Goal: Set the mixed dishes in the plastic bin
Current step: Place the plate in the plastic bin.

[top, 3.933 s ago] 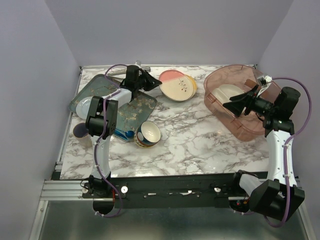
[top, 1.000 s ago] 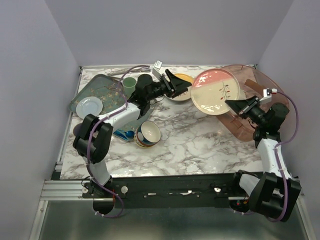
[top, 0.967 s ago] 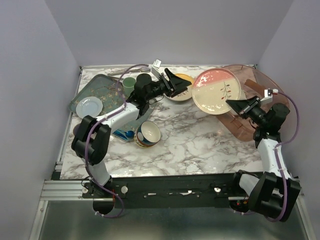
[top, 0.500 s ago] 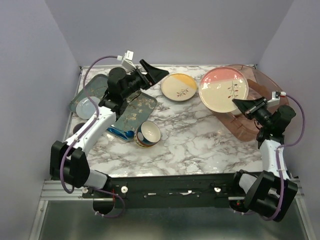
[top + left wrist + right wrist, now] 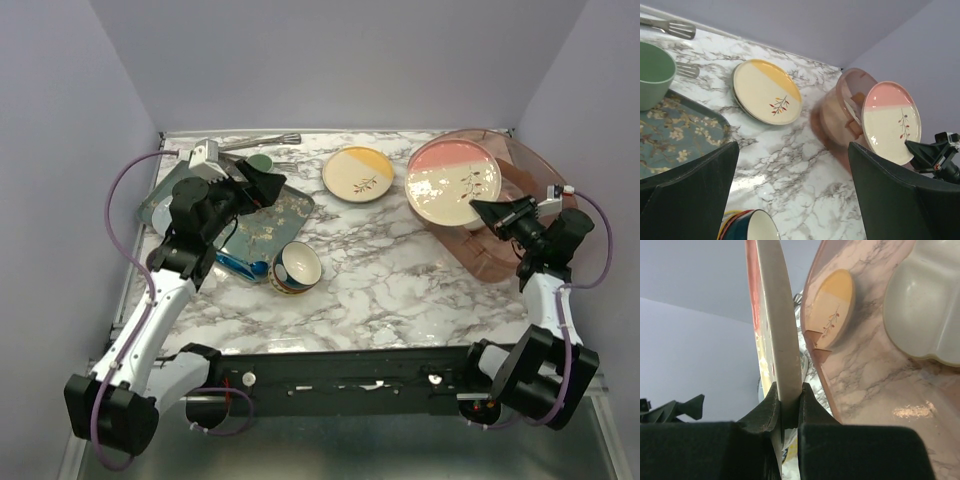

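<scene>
My right gripper (image 5: 482, 209) (image 5: 790, 401) is shut on the rim of the pink-and-cream plate (image 5: 455, 185) (image 5: 774, 315) (image 5: 892, 122), holding it tilted on edge over the left part of the plastic bin (image 5: 520, 255) (image 5: 875, 365) (image 5: 837, 107). A cream three-section plate (image 5: 925, 310) lies inside the bin. The yellow-and-cream plate (image 5: 358, 173) (image 5: 767, 92) rests flat on the table. A stack of nested bowls (image 5: 296, 268) (image 5: 757, 227) lies on its side near the tray. My left gripper (image 5: 268, 185) (image 5: 793, 150) hangs open and empty above the tray's right end.
A dark-green floral tray (image 5: 268, 228) (image 5: 675, 130) sits at the left with a green cup (image 5: 260, 162) (image 5: 652, 75) at its far edge. Metal utensils (image 5: 265, 140) (image 5: 670, 27) lie along the back. A blue utensil (image 5: 240, 265) lies beside the bowls.
The left gripper opened wide and drew back left from the yellow-and-cream plate to above the tray. The right arm carried the pink-and-cream plate slightly right, further over the bin.
</scene>
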### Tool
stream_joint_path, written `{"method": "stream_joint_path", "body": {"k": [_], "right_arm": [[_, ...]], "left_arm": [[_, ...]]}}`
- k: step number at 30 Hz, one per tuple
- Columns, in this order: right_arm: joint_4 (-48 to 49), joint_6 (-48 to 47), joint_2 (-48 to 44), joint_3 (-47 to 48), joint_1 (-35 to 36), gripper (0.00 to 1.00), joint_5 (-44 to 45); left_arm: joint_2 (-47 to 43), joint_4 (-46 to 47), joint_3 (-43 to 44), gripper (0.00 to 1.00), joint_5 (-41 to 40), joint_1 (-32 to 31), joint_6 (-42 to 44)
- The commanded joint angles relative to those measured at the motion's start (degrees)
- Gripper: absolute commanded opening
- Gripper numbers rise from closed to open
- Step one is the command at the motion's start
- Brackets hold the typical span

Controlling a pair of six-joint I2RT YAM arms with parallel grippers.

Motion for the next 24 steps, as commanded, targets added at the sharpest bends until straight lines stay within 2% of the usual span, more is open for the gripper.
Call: {"method": "stream_joint_path", "body": {"k": [1,11,24], "right_arm": [[1.09,-2.97,1.87,5.32,-0.47,0.0,1.51],[-1.9,-5.53,7.23,11.04,-0.56,0.0,7.49],[-4.54,-4.03,13.21,17.72,-2.05,0.0,13.38]], "left_arm": [[-6.0,0.48,-3.09,0.99,-4.08,-0.07,7.58],[-12.15,0.66,-5.38,0.99,-3.81,-0.33,9.52],[-14.27,0.83,-5.82,0.99,-3.64,-0.42,9.87]]}}
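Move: The right hand already holds the pink-and-cream plate by its near right rim, high over the bin's left side. The plastic bin's middle lies about 12 cm to this hand's right, 6 cm ahead and 18 cm below. The divided plate in the bin is some 10 cm ahead, 7 cm right and 18 cm down; the yellow-rimmed plate is on the table, roughly 20 cm ahead and 25 cm left. For the left hand the bin is about 62 cm to its right and 6 cm ahead. Rightward and forward in about equal parts, some 8 cm in all and nearly level, the right hand carries the plate farther in over the bin, swinging roughly 10 degrees clockwise and tipping slightly down, its grip kept shut. The empty left hand, still wide open, eases back about 4 cm, and also up and left, tilting its fingers upward. ##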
